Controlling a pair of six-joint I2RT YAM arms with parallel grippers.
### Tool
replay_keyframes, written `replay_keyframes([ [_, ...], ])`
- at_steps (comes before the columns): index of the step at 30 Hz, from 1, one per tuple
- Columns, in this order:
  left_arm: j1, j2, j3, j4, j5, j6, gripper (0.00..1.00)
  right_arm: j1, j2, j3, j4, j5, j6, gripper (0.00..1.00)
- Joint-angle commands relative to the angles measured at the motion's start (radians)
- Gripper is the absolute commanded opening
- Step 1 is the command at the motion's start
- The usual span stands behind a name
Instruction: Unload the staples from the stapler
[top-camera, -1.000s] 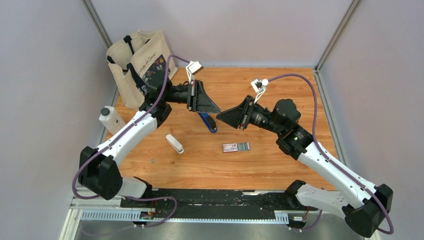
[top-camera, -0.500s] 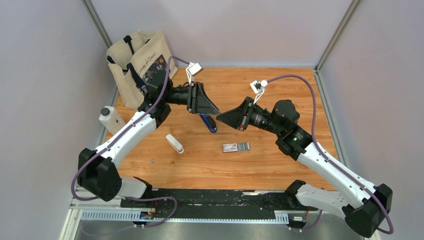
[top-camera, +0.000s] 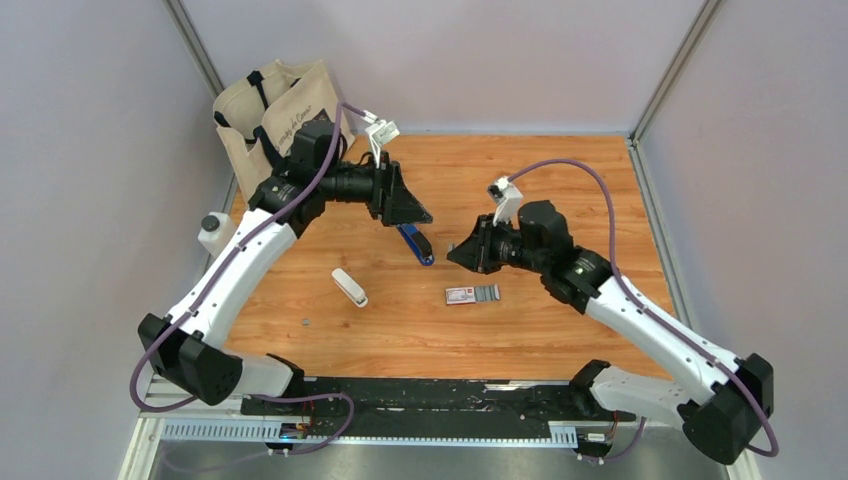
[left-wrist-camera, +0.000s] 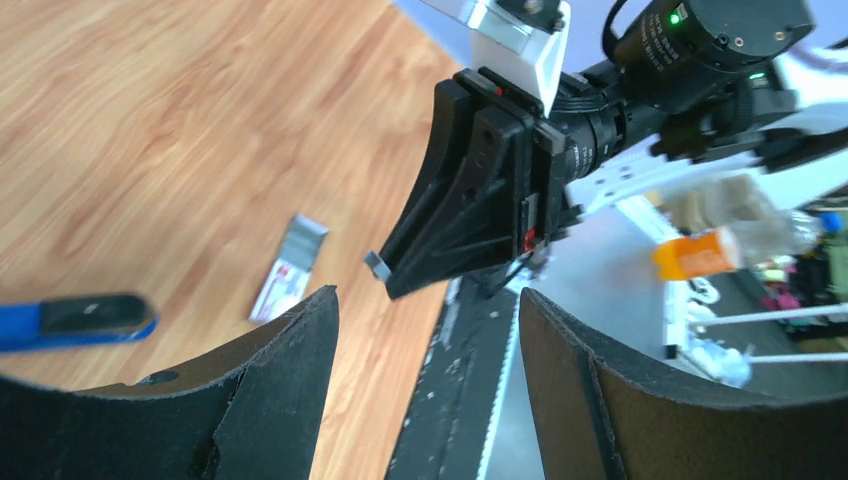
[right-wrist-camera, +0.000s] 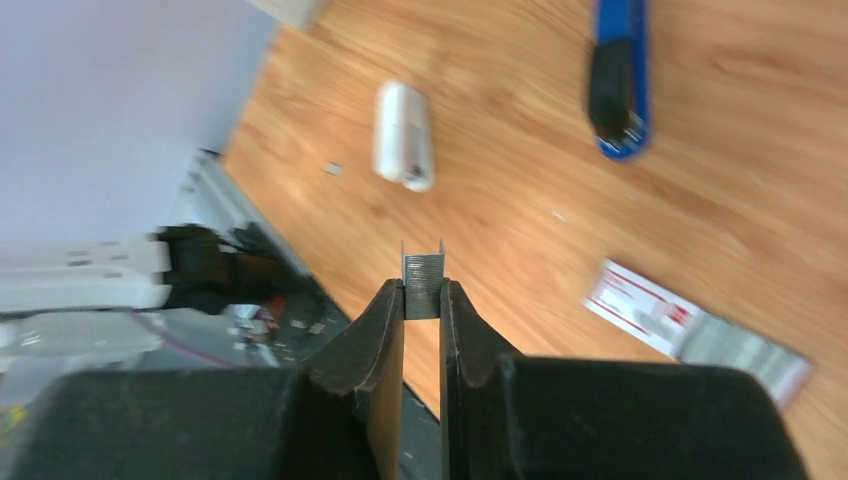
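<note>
The slim blue stapler (top-camera: 416, 243) with a dark end lies on the wooden table, just below my left gripper (top-camera: 424, 217). It also shows in the left wrist view (left-wrist-camera: 80, 318) and the right wrist view (right-wrist-camera: 618, 80). My left gripper (left-wrist-camera: 428, 300) is open and empty, a little above the table. My right gripper (top-camera: 453, 254) is shut on a short grey strip of staples (right-wrist-camera: 423, 283), which sticks out between its fingertips. It hovers to the right of the stapler and above the red-and-white staple box (top-camera: 472, 294).
A small white oblong object (top-camera: 350, 287) lies left of the box. A cream tote bag (top-camera: 280, 120) stands at the back left and a white bottle (top-camera: 215, 232) at the left edge. A tiny grey speck (top-camera: 304, 322) lies near the front.
My right gripper has moved left and down toward the table, its wrist turned. My left arm has drawn back and to the left. The stapler and the box have not moved.
</note>
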Motion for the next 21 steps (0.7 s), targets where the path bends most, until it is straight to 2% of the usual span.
replay_keyframes([
  [1,0.005,0.002,0.015,-0.272,-0.165,0.269,0.74,-0.001,0.127,0.029,-0.278,0.205,-0.116,0.08],
  [6,0.005,-0.006,-0.022,-0.358,-0.232,0.402,0.74,0.028,0.220,-0.014,-0.302,0.344,-0.126,0.07],
  [11,0.005,-0.018,-0.088,-0.369,-0.278,0.444,0.74,0.039,0.304,-0.015,-0.326,0.472,-0.126,0.11],
  [21,0.002,-0.023,-0.142,-0.349,-0.271,0.447,0.73,0.050,0.428,-0.003,-0.310,0.536,-0.122,0.12],
])
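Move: The right hand holds the strip of staples high over the table; the staple box's middle lies about 24 cm below, 6 cm to its right and 1 cm ahead, its open end of silver strips about 9 cm right, also 1 cm ahead. The blue stapler stands some 12 cm ahead and 5 cm left, the white stapler 3 cm ahead and 16 cm left. From the left hand the box is 9 cm right, 1 cm back and 35 cm down. The right hand keeps its pinch on the staples and swoops down about 20 cm while swinging some 8 cm to its right towards the open end of the staple box, tipping its fingers by about 50 degrees from pointing left to steeply down and slowing as it nears. The empty left hand backs off to its left and sinks about 13 cm beside the blue stapler, its fingers staying open and dipping some 25 degrees. ##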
